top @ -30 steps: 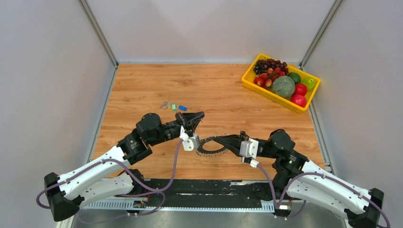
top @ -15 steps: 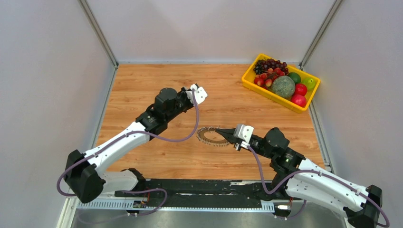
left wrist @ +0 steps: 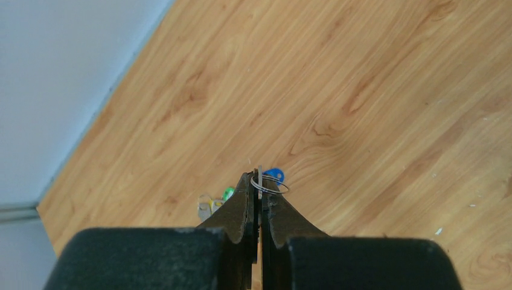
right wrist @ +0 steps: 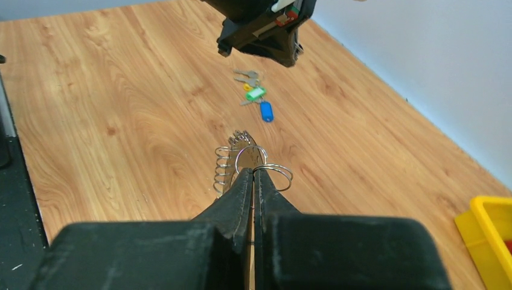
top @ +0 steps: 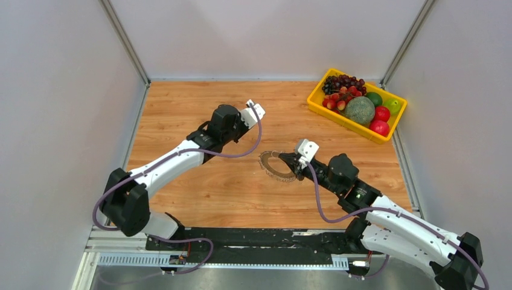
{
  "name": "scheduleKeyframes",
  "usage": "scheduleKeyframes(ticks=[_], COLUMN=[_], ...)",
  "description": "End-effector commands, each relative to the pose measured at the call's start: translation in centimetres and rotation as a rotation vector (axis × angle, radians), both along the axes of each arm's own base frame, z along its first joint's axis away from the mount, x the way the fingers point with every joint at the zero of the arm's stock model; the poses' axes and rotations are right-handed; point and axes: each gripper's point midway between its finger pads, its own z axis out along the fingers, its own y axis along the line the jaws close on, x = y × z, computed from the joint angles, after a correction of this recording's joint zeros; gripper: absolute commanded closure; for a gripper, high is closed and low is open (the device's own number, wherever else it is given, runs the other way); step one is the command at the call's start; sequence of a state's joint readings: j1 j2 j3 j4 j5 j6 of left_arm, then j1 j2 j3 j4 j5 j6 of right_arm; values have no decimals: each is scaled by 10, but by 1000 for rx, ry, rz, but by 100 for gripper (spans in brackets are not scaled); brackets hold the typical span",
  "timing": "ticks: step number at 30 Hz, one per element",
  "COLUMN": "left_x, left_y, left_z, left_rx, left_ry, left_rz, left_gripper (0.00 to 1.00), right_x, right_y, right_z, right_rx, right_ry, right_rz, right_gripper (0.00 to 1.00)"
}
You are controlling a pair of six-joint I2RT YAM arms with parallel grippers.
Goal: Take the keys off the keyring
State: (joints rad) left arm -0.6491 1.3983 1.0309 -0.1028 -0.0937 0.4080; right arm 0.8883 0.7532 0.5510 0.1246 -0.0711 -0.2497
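Note:
The keyring (top: 276, 167), a grey ring rimmed with small wire loops, is held above mid-table; my right gripper (top: 290, 162) is shut on its right side. In the right wrist view the loops (right wrist: 232, 158) fan out just past the closed tips of my right gripper (right wrist: 253, 173). My left arm (top: 181, 154) reaches toward the back middle of the table. In the left wrist view my left gripper (left wrist: 261, 182) is shut on a thin silver key (left wrist: 259, 175) seen edge-on, with a small wire ring (left wrist: 270, 185). It hangs above loose keys (right wrist: 247, 76) with green (right wrist: 255, 93) and blue (right wrist: 266, 112) tags.
A yellow tray (top: 314, 100) of fruit stands at the back right; its corner (right wrist: 489, 232) shows in the right wrist view. Grey walls close the table on the left, back and right. The left arm hides the loose key pile in the top view.
My left gripper swung from beside the keyring away from the bases, over the loose keys, staying shut. My right gripper carried the keyring farther from the bases.

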Motion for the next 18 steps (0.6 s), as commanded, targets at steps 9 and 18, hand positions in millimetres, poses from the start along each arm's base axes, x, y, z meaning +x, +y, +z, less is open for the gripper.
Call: scheduleKeyframes(ticks=[9,18], left_x=[57,62], left_y=[60,65], left_z=[-54,-25], left_rx=[-96,-194], left_ry=[362,347], left_rz=[472,502], left_gripper=[87,0], right_x=[34,48], right_y=[-20,-36], right_z=[49,50], right_rx=[162,167], right_ry=[52,68], right_rz=[-73,-125], right_gripper=[100,100])
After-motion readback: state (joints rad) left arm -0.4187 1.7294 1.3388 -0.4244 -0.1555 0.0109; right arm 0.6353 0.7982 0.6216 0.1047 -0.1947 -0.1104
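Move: The left hand, its fingers closed on a key with a black tag, has the freed keys with their green tag about 8 cm ahead, 10 cm to its left and 19 cm below. The blue tag lies on the table roughly 5 cm to the right of them. The keyring hangs some 17 cm back and 13 cm to the right of the left hand, about level with it. From the right hand, the freed keys lie around 23 cm ahead, 24 cm left and 24 cm below. The left hand carries the black-tagged key left, down and forward in one sweep towards the freed keys, about 7 cm each way, while the wrist tips down some 25 degrees and turns counter-clockwise; the forward part ends first, and the fingers spring wide open over the last half of the way, letting go of the key while still well above the table. The right hand, still shut on the keyring, draws it away, about 5 cm forward and a little less to the right. ##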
